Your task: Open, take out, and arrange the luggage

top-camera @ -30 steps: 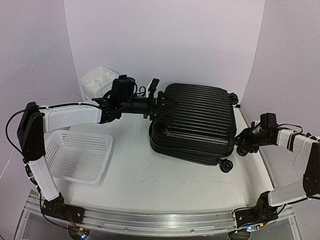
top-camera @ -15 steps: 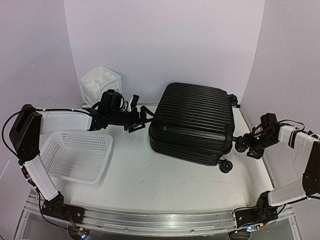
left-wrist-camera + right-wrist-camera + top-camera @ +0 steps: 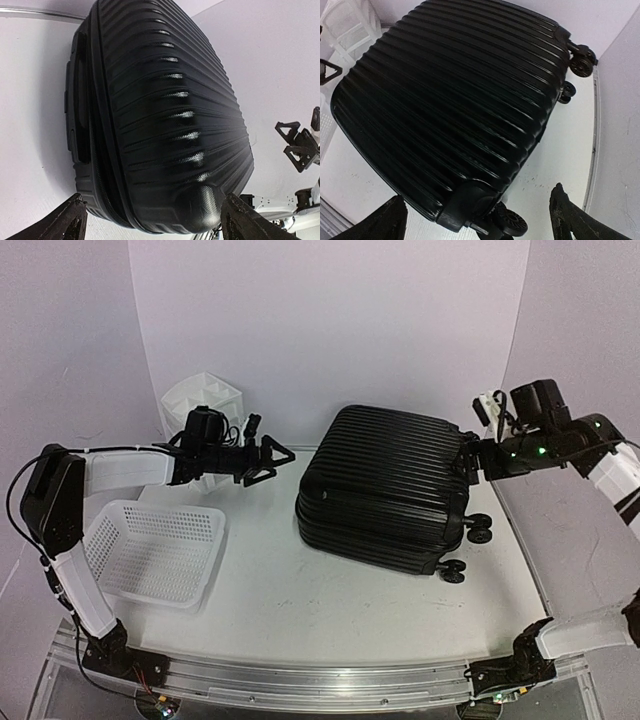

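Note:
The luggage (image 3: 385, 485) is a big black ribbed hard-shell suitcase. It lies flat and closed in the middle of the table, with its caster wheels (image 3: 480, 532) on the right. My left gripper (image 3: 272, 461) hovers open a short way left of it, apart from it and pointing at its left edge. The left wrist view shows the luggage (image 3: 160, 115) between the spread fingers of that gripper (image 3: 157, 227). My right gripper (image 3: 472, 458) is open at the suitcase's back right corner. The right wrist view has the luggage (image 3: 455, 100) and a wheel (image 3: 510, 223) above that gripper (image 3: 480, 222).
A white mesh basket (image 3: 155, 550) sits at the front left of the table. A small white drawer unit (image 3: 205, 400) stands at the back left, behind my left arm. The curved white backdrop closes off the rear. The table's right edge (image 3: 530, 570) runs close to the wheels.
The left gripper has drawn back leftward from the suitcase's left edge, and the suitcase has stayed shut. The right gripper has let go of the wheel, opened wide and risen to the back right corner.

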`<action>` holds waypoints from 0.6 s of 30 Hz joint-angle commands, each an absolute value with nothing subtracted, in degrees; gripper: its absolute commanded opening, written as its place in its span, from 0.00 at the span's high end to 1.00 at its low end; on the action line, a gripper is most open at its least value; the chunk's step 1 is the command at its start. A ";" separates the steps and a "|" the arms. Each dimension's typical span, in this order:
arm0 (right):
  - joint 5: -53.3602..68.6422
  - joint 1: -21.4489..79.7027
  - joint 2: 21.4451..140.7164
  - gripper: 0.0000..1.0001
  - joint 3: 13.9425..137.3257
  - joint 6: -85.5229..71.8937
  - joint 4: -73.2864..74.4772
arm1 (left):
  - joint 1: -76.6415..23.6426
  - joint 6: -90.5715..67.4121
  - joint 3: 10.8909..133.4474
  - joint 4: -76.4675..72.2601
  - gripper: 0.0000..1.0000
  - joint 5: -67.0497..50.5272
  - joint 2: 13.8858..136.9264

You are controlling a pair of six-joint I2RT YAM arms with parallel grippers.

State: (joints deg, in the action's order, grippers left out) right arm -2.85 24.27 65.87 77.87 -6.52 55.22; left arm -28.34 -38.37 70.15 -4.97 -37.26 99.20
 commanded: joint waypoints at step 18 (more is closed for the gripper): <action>30.68 4.57 95.75 0.02 88.48 -22.32 41.28 | -47.17 -36.31 79.84 -6.41 0.06 -42.38 107.66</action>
State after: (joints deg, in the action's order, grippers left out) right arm 18.90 4.73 91.00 80.88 -25.96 44.82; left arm -38.98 -35.88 77.49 -4.05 -43.79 108.12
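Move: Roughly 22 cm to the left hand's right, some 10 cm below it and about level forward, is the middle of the black suitcase. From the right hand the suitcase's middle lies about 10 cm ahead, 14 cm left and 17 cm lower, with its nearest wheel some 5 cm back, straight below by 26 cm. The white drawers stand about 12 cm ahead and 19 cm left of the left hand; the basket, 10 cm back and 26 cm left. Closing in on the suitcase from both sides, the left hand sweeps right about 9 cm, then also back some 6 cm, turning clockwise until its wide-open fingers come up against the suitcase's left side and push it. The right hand reaches forward some 11 cm while sinking nearly as much, first edging left and then right; it tips down, rolls its left side up and turns clockwise, open fingers coming close over the right edge. ##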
